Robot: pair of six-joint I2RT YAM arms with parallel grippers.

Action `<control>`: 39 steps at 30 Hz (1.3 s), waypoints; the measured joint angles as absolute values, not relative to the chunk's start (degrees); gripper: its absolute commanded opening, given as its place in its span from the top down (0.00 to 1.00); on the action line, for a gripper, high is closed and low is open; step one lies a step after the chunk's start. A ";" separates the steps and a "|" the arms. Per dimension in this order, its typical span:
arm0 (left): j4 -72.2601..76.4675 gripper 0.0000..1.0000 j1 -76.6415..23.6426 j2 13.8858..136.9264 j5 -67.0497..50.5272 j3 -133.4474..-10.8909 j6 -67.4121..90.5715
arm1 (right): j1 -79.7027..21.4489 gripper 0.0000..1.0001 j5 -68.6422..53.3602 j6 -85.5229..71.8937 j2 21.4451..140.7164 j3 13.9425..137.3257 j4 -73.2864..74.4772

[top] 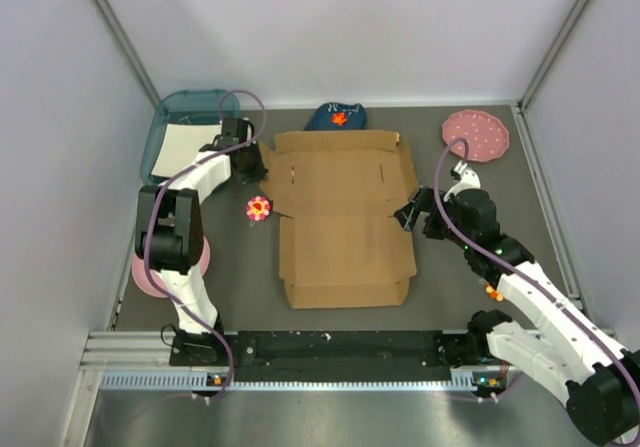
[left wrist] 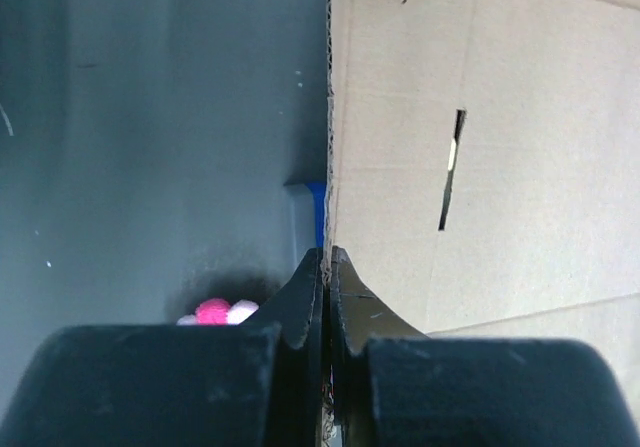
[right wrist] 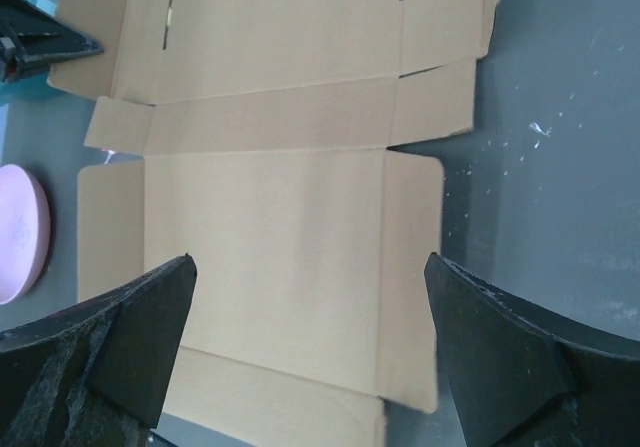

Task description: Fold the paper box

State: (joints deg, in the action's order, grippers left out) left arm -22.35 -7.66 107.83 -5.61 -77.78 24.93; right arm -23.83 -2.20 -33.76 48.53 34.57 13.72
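Note:
The paper box [top: 345, 217] lies unfolded and flat in the middle of the table, brown corrugated cardboard with flaps and slots. My left gripper [top: 262, 172] is at its far left edge, shut on the rim of the left flap. In the left wrist view the black fingers [left wrist: 300, 297] pinch that cardboard edge [left wrist: 329, 167] between them, so the left gripper [left wrist: 327, 259] is closed on it. My right gripper [top: 408, 212] hangs wide open at the box's right edge. In the right wrist view the right gripper [right wrist: 310, 259] has both fingers spread above the flat box [right wrist: 270, 227], touching nothing.
A teal tray [top: 165, 137] with a white sheet sits at the back left. A pink and white flower toy [top: 259, 208] lies just left of the box. A dark blue toy [top: 335, 117] lies behind it, a pink spotted disc [top: 475, 135] back right, and a pink plate [top: 150, 277] by the left arm.

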 measured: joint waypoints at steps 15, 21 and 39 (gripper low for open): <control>-20.64 1.00 -13.13 83.59 -14.63 -74.35 25.43 | -23.83 0.02 2.39 -32.56 40.38 50.37 23.86; -20.08 1.00 -16.47 74.26 -23.83 -71.72 25.45 | -23.83 0.02 3.84 -32.03 37.69 55.57 28.80; -26.02 1.00 -17.76 61.54 -31.48 -47.99 23.22 | -23.83 0.02 2.87 -31.05 33.80 54.89 35.29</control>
State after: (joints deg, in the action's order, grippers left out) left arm -26.02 -17.76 61.54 -31.48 -47.99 23.22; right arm -23.83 2.87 -31.05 33.80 54.89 35.29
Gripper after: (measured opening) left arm 0.022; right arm 0.982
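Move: The box lies spread flat, its left edge flap already pinched in the left fingers; the middle of the sheet is about 18 cm to that hand's right, 9 cm back and 3 cm lower. At table height, the flower toy sits some 6 cm back and 1 cm left, the teal basket 11 cm ahead and 17 cm left, the blue cap 16 cm ahead and 18 cm right. From the right hand, the box's middle is 8 cm ahead, 14 cm left and 12 cm below. The box is hoisted by its left edge flap: the left hand, keeping its pinch, rises over 20 cm, then draws back towards the base and right while sinking about halfway down again, turning some 30 degrees clockwise. The open right hand lifts clear alongside, easing a little back and right, its fingertips tipping up, and sinks slightly at the end. ##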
